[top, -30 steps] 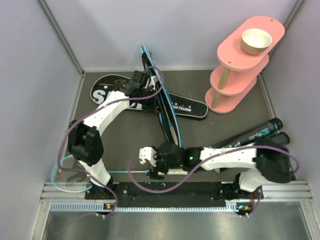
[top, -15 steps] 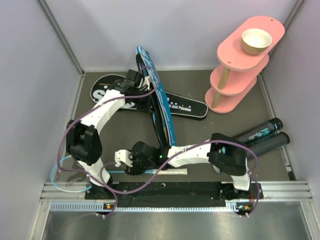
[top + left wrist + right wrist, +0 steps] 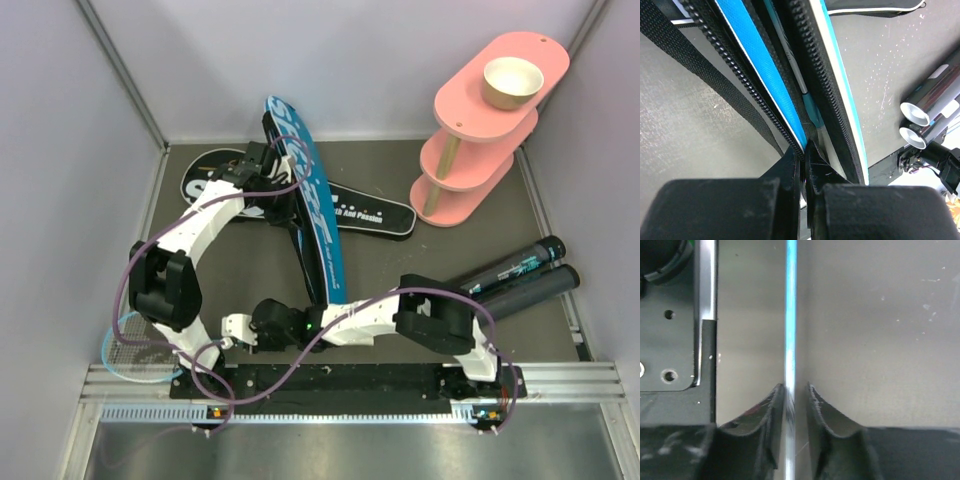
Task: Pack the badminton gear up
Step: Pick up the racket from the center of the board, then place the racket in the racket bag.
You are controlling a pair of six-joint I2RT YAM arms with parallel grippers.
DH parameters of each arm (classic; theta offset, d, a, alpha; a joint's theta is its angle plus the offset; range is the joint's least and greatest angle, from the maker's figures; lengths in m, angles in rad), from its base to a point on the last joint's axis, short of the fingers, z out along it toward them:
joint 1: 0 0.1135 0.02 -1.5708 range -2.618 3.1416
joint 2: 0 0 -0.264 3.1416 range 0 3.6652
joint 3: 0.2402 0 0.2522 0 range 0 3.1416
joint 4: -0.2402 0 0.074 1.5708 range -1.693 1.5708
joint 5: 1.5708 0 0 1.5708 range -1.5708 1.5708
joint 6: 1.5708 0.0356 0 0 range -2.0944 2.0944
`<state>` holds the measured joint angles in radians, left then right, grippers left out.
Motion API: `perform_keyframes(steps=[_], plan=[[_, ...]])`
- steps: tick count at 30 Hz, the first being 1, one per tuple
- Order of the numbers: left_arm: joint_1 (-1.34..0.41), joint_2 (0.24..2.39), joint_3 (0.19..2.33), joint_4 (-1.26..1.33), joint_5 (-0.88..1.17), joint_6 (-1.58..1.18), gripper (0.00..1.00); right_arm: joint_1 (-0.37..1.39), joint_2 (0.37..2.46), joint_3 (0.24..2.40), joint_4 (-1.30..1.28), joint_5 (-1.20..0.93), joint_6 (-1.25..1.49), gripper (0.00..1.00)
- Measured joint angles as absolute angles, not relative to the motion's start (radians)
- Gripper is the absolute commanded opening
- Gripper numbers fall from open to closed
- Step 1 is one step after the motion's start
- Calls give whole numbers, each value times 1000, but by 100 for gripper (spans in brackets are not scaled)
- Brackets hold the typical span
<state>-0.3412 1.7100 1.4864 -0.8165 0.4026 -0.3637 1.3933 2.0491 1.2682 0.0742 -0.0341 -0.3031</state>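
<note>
My left gripper is shut on the zipped edge of the blue racket bag and holds it up off the table, tilted. In the left wrist view the bag's open mouth gapes just past my gripper. The black racket bag lies flat behind it. A blue racket lies along the near edge, its head at the left. My right gripper straddles its shaft. The jaws are narrow: one finger touches the shaft, and a gap shows at the other. Two black tubes lie at the right.
A pink three-tier stand with a tan bowl on top stands at the back right. The black strap of the blue bag hangs to the left. The arm bases and the metal rail run along the near edge. Side walls close in.
My right arm has swept left along the near edge to the racket shaft and its jaws have narrowed round it. My left gripper has tipped the blue bag flatter.
</note>
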Motion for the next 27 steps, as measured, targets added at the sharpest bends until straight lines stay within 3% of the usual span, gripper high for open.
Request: perform_keyframes(steps=[2,12,27], plan=[[-340,1710,1483,-817,399,-364,0,1402,2054,1270,82,14,-309,0],[-297,1637,1461,-802,364,-424,0,1393,1929,1109,104,117,-229,0],[-260,1563,1462,-788,160,-618,0,1107,1444,911,-58,-486,-44,0]])
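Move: The racket's thin shaft lies right at the right hand's fingertips, about 1 cm below the point between them, running left-right. The racket head is some 21 cm to the left and 1 cm back, the handle about 20 cm to the right and level, and the standing bag's near end roughly 19 cm right and 9 cm ahead. From the left hand, holding the bag's edge, that spot on the shaft is about 25 cm back, 12 cm left and 15 cm below. The right fingers close and pinch the racket shaft while the hand eases a little forward, then draw it to the right and lift it, about 12 cm across and 11 cm up, the wrist turning some 25 degrees. The left hand keeps its shut grip on the bag's edge and carries it left, up and slightly forward, turning counter-clockwise. ##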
